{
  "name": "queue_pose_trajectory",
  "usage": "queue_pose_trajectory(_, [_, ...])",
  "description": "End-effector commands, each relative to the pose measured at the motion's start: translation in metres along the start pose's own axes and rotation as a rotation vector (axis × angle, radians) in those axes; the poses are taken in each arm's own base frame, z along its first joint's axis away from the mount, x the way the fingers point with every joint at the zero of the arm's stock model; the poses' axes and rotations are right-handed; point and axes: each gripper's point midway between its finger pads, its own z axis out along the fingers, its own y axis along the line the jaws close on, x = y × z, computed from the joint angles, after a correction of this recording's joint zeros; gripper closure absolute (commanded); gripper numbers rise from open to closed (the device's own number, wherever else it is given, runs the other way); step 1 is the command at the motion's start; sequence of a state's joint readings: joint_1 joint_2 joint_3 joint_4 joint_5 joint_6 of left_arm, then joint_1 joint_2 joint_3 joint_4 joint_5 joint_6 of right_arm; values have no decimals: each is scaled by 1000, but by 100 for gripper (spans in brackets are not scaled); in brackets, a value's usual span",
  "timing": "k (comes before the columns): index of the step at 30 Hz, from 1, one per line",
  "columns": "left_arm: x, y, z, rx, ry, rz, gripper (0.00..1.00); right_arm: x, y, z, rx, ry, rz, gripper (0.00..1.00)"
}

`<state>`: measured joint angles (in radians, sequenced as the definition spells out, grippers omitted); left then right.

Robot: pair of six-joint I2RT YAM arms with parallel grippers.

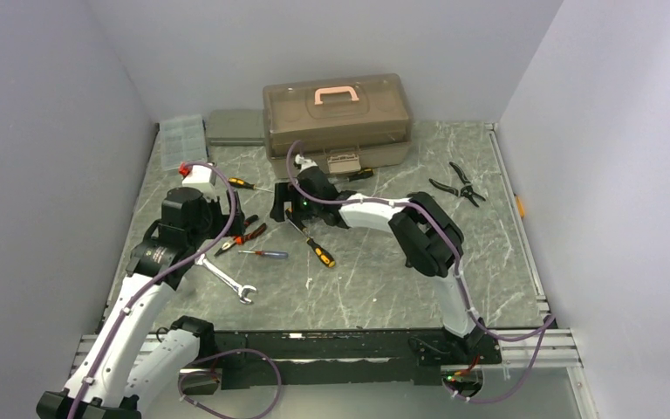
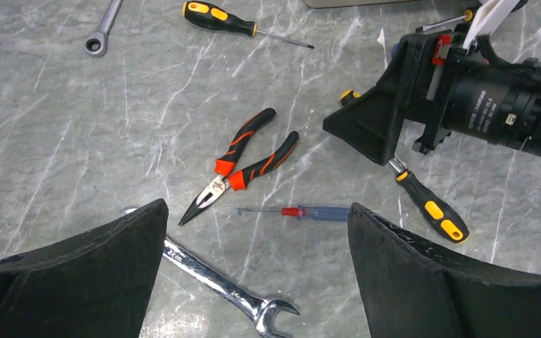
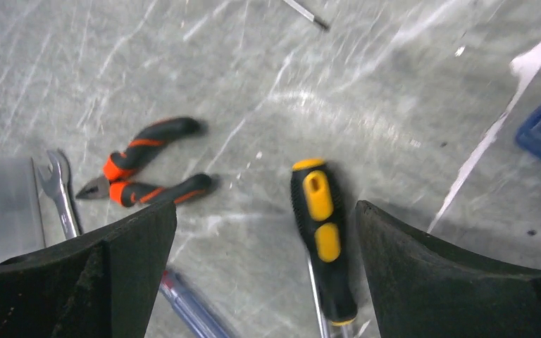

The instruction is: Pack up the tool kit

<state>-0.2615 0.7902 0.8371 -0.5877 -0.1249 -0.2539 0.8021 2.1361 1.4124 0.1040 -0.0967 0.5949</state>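
The taupe tool kit box with a pink handle stands shut at the back of the table. Loose tools lie in front of it. My left gripper hangs open above a blue screwdriver, a silver wrench and orange-black pliers, holding nothing. My right gripper is open low over a yellow-black screwdriver, whose handle lies between the jaws, close to the right finger.
A second yellow-black screwdriver lies at the left, a third by the box front. Black pliers lie at the right. A clear organiser and a flat grey case sit left of the box.
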Motion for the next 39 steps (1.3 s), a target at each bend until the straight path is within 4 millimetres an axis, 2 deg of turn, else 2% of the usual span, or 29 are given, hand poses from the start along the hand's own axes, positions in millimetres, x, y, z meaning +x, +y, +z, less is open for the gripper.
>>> queue_pose_trajectory(1, [-23,-8,-6,35,-58,-26,1,-43,-20,3,76,-87,9,0])
queue_pose_trajectory(4, [-22,-8,-5,35,-57,-24,1,-47,-56,8,199,-129,39,0])
queue_pose_trajectory(9, [-22,-9,-3,39,-53,-23,1,-47,-97,10,293,-205,111,0])
queue_pose_trajectory(15, [-20,-7,-5,34,-54,-15,1,-61,-154,-32,373,-331,211,0])
queue_pose_trajectory(22, [-17,-12,8,47,-34,-49,1,-67,-216,-90,493,-400,275,0])
queue_pose_trajectory(26, [-31,-19,19,66,-45,-81,1,-67,-226,-117,478,-420,274,0])
queue_pose_trajectory(31, [-61,-24,44,74,-48,-155,1,-87,-207,-155,407,-461,227,0])
queue_pose_trajectory(35, [-81,-39,69,188,-75,-240,1,-106,-200,-183,368,-492,252,0])
queue_pose_trajectory(39, [-105,-47,92,229,-121,-305,1,-124,-198,-202,302,-546,323,0])
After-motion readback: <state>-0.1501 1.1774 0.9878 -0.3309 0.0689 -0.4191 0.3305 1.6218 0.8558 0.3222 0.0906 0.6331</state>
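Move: The blue-and-red screwdriver's middle lies about 8 cm ahead and 14 cm right of the right hand, 3 cm below; the short yellow-black screwdriver at the latch is some 13 cm ahead and 18 cm right of that hand. Another, the long-shafted screwdriver, lies about 4 cm back, 7 cm right. From the left hand, the toolbox's middle is roughly 31 cm ahead, 28 cm right and 10 cm lower. Right hand, staying open, sweeps forward 10 cm, then right, pushing the blue-and-red screwdriver, and rises; left reaches toolbox-wards. ##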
